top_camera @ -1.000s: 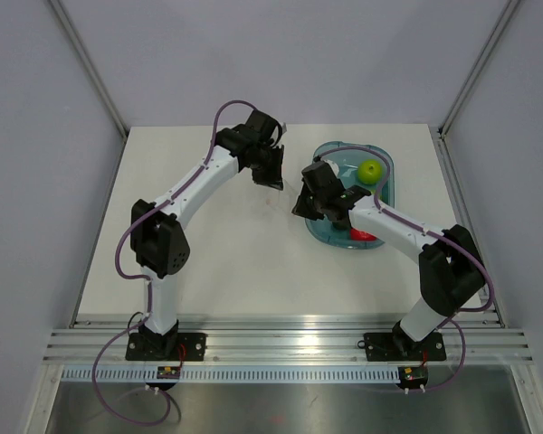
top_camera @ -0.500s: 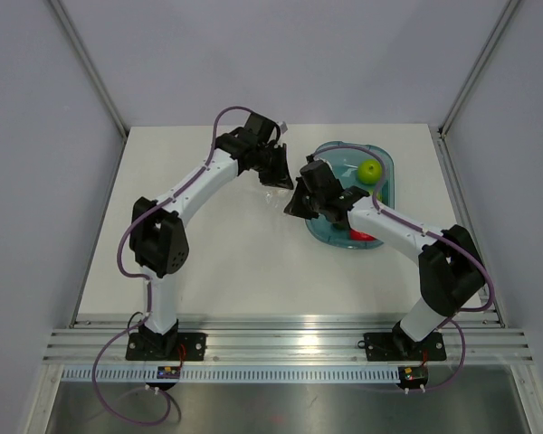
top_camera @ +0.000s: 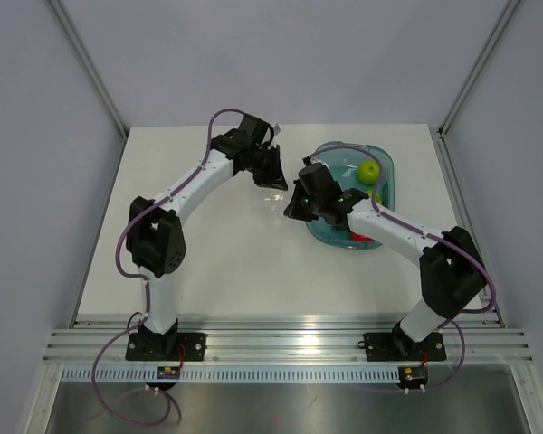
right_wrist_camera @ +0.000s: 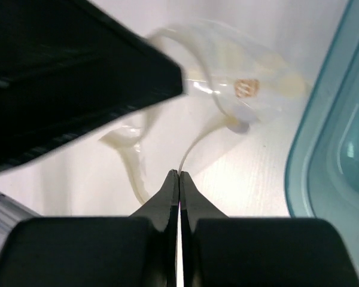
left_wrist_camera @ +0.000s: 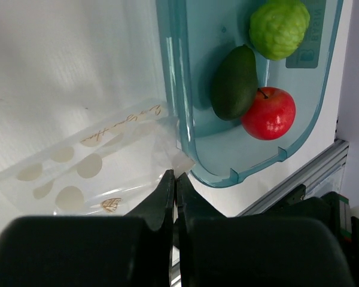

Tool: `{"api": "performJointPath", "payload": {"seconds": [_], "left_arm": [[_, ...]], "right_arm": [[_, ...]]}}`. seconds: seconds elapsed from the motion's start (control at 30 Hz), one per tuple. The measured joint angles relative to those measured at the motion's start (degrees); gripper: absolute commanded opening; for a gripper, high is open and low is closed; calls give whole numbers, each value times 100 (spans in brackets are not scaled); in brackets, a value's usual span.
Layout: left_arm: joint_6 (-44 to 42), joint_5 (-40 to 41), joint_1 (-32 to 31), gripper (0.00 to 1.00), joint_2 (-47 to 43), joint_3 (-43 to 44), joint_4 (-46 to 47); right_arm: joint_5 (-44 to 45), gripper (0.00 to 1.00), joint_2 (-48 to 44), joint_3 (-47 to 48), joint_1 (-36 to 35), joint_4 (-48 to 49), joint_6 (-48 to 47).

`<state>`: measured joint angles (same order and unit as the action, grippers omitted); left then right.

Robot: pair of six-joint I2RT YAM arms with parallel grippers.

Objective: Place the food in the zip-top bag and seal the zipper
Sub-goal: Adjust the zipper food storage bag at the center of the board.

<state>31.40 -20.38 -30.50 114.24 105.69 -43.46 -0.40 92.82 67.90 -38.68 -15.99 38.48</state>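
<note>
The food, a dark green avocado (left_wrist_camera: 233, 84), lies in the teal tray (left_wrist_camera: 173, 72) between a lumpy lime-green fruit (left_wrist_camera: 279, 27) and a red apple (left_wrist_camera: 268, 113). The clear zip-top bag (left_wrist_camera: 84, 173) with pale dots hangs just left of the tray. My left gripper (left_wrist_camera: 175, 176) is shut on the bag's near corner. My right gripper (right_wrist_camera: 179, 172) is shut on a thin edge of the bag (right_wrist_camera: 227, 89), along the zipper (right_wrist_camera: 194, 143). The bag's mouth gapes in a loop between the two. In the top view my left gripper (top_camera: 273, 174) and right gripper (top_camera: 294, 206) stand close together.
In the top view the tray (top_camera: 321, 233) sits at the table's right, with a lime-green fruit (top_camera: 370, 170) and part of the red apple (top_camera: 366, 237) showing past the right arm. Grey walls enclose the table on three sides.
Both grippers have shifted a little to the left with the bag held between them, the right one moving away from the tray. Both stay shut.
</note>
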Motion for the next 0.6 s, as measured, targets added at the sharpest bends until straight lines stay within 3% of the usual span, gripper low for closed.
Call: {"api": "performJointPath", "payload": {"seconds": [0.37,0.4,0.5,0.6], "left_arm": [[-286,-35,267,0,-522,-557,-116],[-313,-46,240,0,-529,-629,-103],[-332,-63,118,0,-529,-901,-68],[-330,-35,-24,0,-529,-1008,-129]], "right_arm": [[396,1,157,369,315,-380,-214],[402,9,195,450,363,-391,-229],[442,19,310,699,498,-518,-245],[448,23,407,925,573,-647,-229]]}}
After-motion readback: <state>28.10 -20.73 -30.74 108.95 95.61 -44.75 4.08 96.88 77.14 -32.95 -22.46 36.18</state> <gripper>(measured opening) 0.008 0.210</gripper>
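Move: Both hands hold the mouth of the zip-top bag. Its body lies about 3 cm ahead of the left hand and some 7 below. From the right hand the body is roughly 7 cm ahead, 2 to the left and 5 below. The blue bin's middle is about 16 cm right of the right hand and 7 ahead, and the avocado in it about 15 cm right and 1 ahead, both some 8 cm lower. The right fingers keep their pinch on the bag's rim at first, then open about a fifth and let go as that hand, having edged right, carries on forward and a little up towards the bin, about 6 cm in all. The left keeps pinching its side of the rim; it draws some 3 cm to the left, away from the other hand, then pulls back about 4 cm and sinks 3. ##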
